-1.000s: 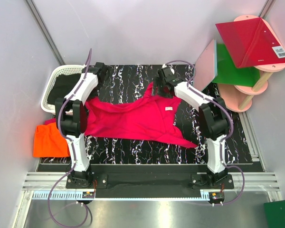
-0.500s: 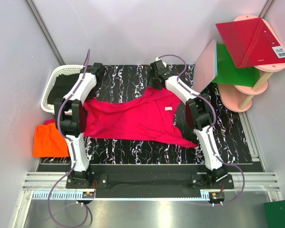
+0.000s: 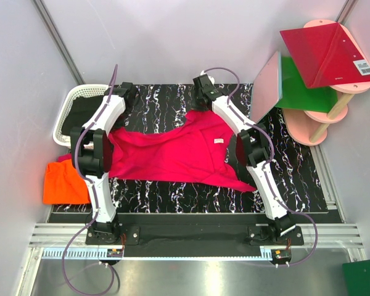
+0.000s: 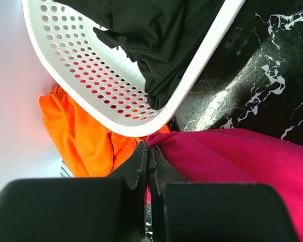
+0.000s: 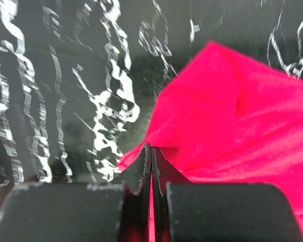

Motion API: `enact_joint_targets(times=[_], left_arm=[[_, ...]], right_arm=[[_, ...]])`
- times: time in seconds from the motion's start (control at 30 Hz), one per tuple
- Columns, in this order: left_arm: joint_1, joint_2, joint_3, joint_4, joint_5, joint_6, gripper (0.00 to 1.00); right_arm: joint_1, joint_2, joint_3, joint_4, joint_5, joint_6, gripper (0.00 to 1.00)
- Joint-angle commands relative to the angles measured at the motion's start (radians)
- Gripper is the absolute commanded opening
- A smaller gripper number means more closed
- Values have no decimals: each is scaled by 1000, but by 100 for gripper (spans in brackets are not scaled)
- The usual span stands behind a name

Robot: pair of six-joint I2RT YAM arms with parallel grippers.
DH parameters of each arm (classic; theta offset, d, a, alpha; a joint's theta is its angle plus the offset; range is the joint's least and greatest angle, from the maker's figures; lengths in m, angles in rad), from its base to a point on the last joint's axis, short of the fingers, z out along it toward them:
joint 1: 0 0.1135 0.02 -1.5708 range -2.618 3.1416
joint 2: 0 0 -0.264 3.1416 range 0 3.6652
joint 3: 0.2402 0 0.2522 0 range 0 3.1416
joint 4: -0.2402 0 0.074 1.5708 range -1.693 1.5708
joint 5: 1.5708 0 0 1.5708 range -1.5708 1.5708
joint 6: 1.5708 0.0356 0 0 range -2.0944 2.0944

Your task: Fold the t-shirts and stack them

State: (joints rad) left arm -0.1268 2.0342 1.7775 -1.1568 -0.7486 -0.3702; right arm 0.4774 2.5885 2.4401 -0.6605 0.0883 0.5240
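A hot pink t-shirt [image 3: 172, 154] lies spread across the black marbled table [image 3: 154, 102], its white neck label [image 3: 219, 141] facing up. My left gripper [image 4: 149, 146] is shut on the shirt's left corner [image 4: 232, 156], close to the basket's rim. At the shirt's far edge my right gripper [image 5: 151, 147] is shut on a raised fold of pink cloth [image 5: 212, 116]; in the top view that pinch sits at the peak [image 3: 195, 113]. An orange t-shirt [image 3: 65, 182] lies on the table's near left corner, and it also shows beside my left fingers [image 4: 86, 136].
A white perforated basket [image 3: 66, 114] holding black cloth [image 4: 156, 35] stands at the table's far left corner. A pink stand at the right carries a red panel [image 3: 327, 52], a green panel [image 3: 302, 86] and a leaning pale pink panel [image 3: 268, 86]. Walls close in behind and at the left.
My right gripper has moved left and farther back along the pink shirt's far edge and gone from open to shut on it. The left arm has not moved.
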Motion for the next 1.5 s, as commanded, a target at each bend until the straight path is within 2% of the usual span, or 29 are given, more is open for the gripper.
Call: enact_joint_targets(times=[0.0,0.23,0.47,0.57,0.7,0.8,0.9,0.93,1.2,1.33,1.47], left_arm=[[3,-22,7,11,-17,8,0],[6,-32,10,9,-26,7,0],[33,-83,31,5,-23,7,0],[50,-124,28,-1,-14,4,0],[61,-183,-9,2,-6,1,2],[70,-181,-33,5,49,17,27],[72,-180,-70,8,120,21,90],[72,-181,-82,12,136,17,99],[61,-230,-156,54,287,40,99],[36,-264,-162,117,483,70,99],[9,-266,-174,166,597,56,99]], right_arm=[[-3,-4,63,1,47,-16,0],[-3,-119,2,16,120,-62,0],[-5,-336,-96,51,223,-140,0],[-3,-446,-162,67,252,-166,0],[-3,-619,-367,122,268,-182,0],[-3,-754,-543,183,295,-190,0],[-3,-850,-675,205,332,-200,0],[-3,-884,-703,209,343,-202,0],[-3,-985,-894,210,349,-182,0],[-5,-1005,-929,210,334,-164,0],[-3,-1007,-941,206,317,-153,0]])
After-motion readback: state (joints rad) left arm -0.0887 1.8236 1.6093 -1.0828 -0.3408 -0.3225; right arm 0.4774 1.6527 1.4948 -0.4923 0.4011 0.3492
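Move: The left gripper holds the t-shirt's far left corner about 10 cm above the table; the shirt's middle lies some 25 cm to its right and 11 cm back. The basket is roughly 9 cm left and 8 cm ahead, the orange shirt some 16 cm left and 20 cm back. For the right gripper, shut on the far right corner close to the table, the shirt's white label lies about 12 cm back and 9 cm right, and the pink board about 27 cm right, 3 cm ahead. Keep the right fingers shut on the t-shirt's far right corner and lift it steeply, about 24 cm, while swinging back and right towards the shirt's right edge, then sink some 9 cm. Raise the left gripper 5 cm, open wide to let its corner go, drop again while drawing back, then sweep right over the cloth, tilting about 20 degrees. ##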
